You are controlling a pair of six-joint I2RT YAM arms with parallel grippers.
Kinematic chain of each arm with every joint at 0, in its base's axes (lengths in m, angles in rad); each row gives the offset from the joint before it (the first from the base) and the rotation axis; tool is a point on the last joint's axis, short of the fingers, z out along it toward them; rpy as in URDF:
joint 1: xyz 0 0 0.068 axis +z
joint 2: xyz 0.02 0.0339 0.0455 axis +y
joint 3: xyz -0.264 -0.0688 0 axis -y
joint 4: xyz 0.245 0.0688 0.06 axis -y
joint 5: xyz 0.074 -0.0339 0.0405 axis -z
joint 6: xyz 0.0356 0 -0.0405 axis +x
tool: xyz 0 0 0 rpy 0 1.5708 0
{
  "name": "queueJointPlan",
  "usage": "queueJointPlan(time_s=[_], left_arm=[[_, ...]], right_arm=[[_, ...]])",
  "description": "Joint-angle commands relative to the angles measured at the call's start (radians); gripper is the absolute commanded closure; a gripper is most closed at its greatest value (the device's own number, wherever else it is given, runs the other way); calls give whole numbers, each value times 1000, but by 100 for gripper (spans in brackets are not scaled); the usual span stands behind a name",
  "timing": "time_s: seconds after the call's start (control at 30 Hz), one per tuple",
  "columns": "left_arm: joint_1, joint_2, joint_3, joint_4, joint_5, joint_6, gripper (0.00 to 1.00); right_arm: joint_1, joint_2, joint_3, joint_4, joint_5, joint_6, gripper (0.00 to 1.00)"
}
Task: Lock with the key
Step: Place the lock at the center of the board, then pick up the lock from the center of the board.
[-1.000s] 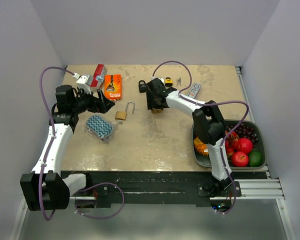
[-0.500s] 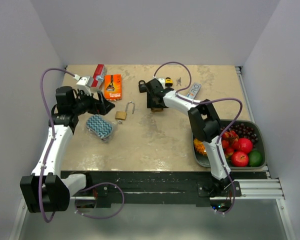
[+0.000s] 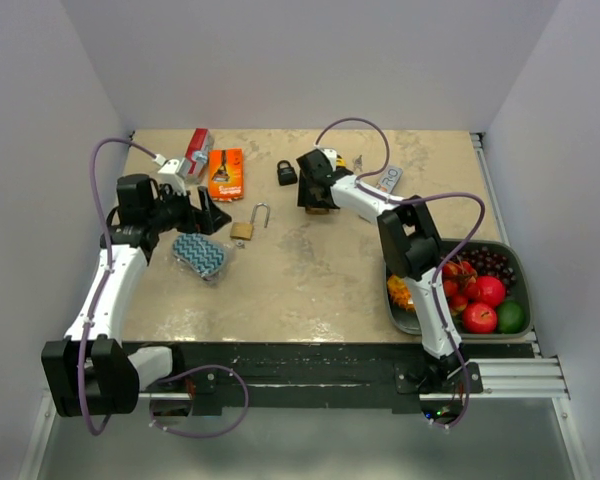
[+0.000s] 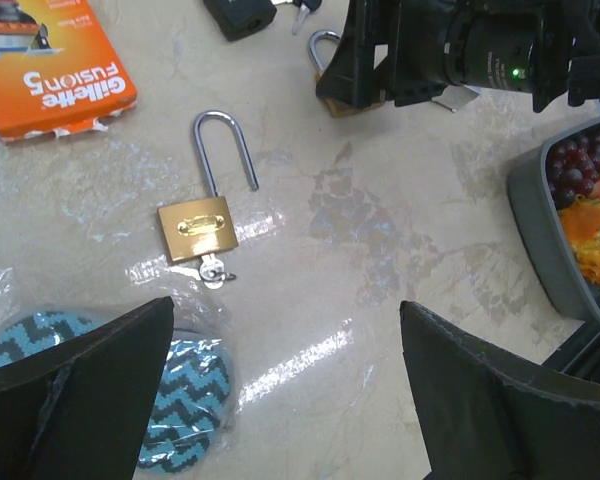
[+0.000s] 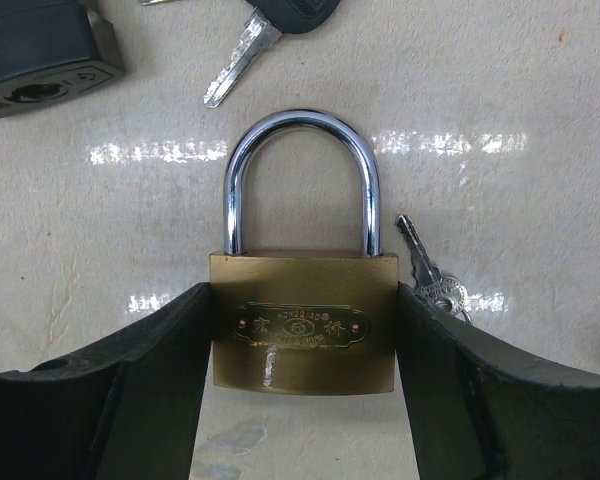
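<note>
A brass padlock (image 5: 302, 320) with its shackle closed lies on the table at the back middle. My right gripper (image 5: 302, 335) is shut on it, a finger pressed to each side of its body; in the top view that gripper (image 3: 318, 195) covers it. A small silver key (image 5: 432, 282) lies just right of this padlock. A second brass padlock (image 3: 243, 229) with its shackle swung open lies left of centre, a key (image 4: 213, 270) in its bottom. My left gripper (image 4: 285, 340) hovers open near it, holding nothing.
A black padlock (image 3: 286, 172) and a black-headed key (image 5: 250, 45) lie just beyond the right gripper. An orange razor pack (image 3: 225, 172), a red-and-white box (image 3: 195, 152) and a wrapped blue zigzag sponge (image 3: 199, 253) sit on the left. A grey fruit tray (image 4: 525, 210) stands at the right.
The right gripper has shifted a little toward the back. The left arm has hardly moved. Both grips are unchanged.
</note>
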Motion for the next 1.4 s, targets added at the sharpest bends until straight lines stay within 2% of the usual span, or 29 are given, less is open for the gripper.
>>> queueJointPlan(time_s=[0.0, 0.13, 0.17, 0.27, 0.37, 0.5, 0.63, 0.7, 0.83, 0.9, 0.97, 1.03, 1.07, 1.2, 1.27, 1.3, 1.33, 1.37], left_arm=[[2, 13, 37, -29, 27, 25, 1], [4, 27, 46, -29, 55, 36, 1], [4, 32, 51, -29, 50, 38, 1], [4, 53, 66, -35, 38, 33, 1], [4, 78, 86, -47, 29, 39, 1], [4, 111, 123, -70, 8, 38, 1], [2, 102, 168, -66, -8, 70, 1], [2, 101, 203, -64, -63, 82, 1], [4, 99, 284, -87, -98, 198, 1], [4, 88, 319, -110, -121, 255, 1], [4, 85, 329, -128, -128, 385, 1], [2, 101, 335, -174, -96, 505, 1], [2, 120, 336, -185, -79, 518, 1], [-50, 191, 329, -159, -106, 377, 1], [-111, 226, 298, -135, -211, 285, 1], [-186, 236, 284, -98, -276, 259, 1], [-217, 245, 251, -75, -384, 195, 1], [-242, 269, 240, -61, -408, 170, 1]], right_arm=[[-3, -5, 28, 35, -36, 37, 66], [-3, -25, 26, 41, -41, 31, 47], [-5, -29, 29, 43, -41, 23, 38], [-5, -52, 35, 54, -41, 14, 27], [-3, -72, 40, 63, -46, 12, 21], [-3, -112, 38, 67, -59, 6, 8], [4, -210, -4, 145, -82, -43, 6], [20, -285, -37, 185, -81, -106, 6], [40, -416, -90, 313, -81, -257, 1], [38, -477, -159, 383, -70, -392, 1], [38, -563, -239, 489, -44, -528, 1], [38, -620, -265, 476, -52, -644, 1], [35, -635, -277, 444, -88, -719, 1], [35, -719, -302, 252, -147, -779, 1], [32, -800, -389, 250, -151, -769, 1], [26, -827, -421, 258, -160, -764, 1], [23, -850, -473, 258, -164, -753, 1], [21, -889, -491, 252, -164, -724, 1]])
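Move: The right gripper still grips the big gold lock at its place on the board, the lock's middle right at the hand point. From this hand a small silver key lies about 5 cm right and 1 cm ahead, the car keys some 9 cm straight ahead, and the black lock about 9 cm ahead and 9 cm left, all about 1 cm lower. From the left hand the gold lock lies about 16 cm ahead, 24 cm right and 18 cm below. Open the right fingers fully to let go of the gold lock, then lift the hand fast, about 30 cm up and a little back, tipping the fingers up towards forward by some 40 degrees as the hand turns counter-clockwise. Meanwhile ease the empty left gripper forward, bobbing up and back down, then to the right, its left side rolling up, fingers wide open. ##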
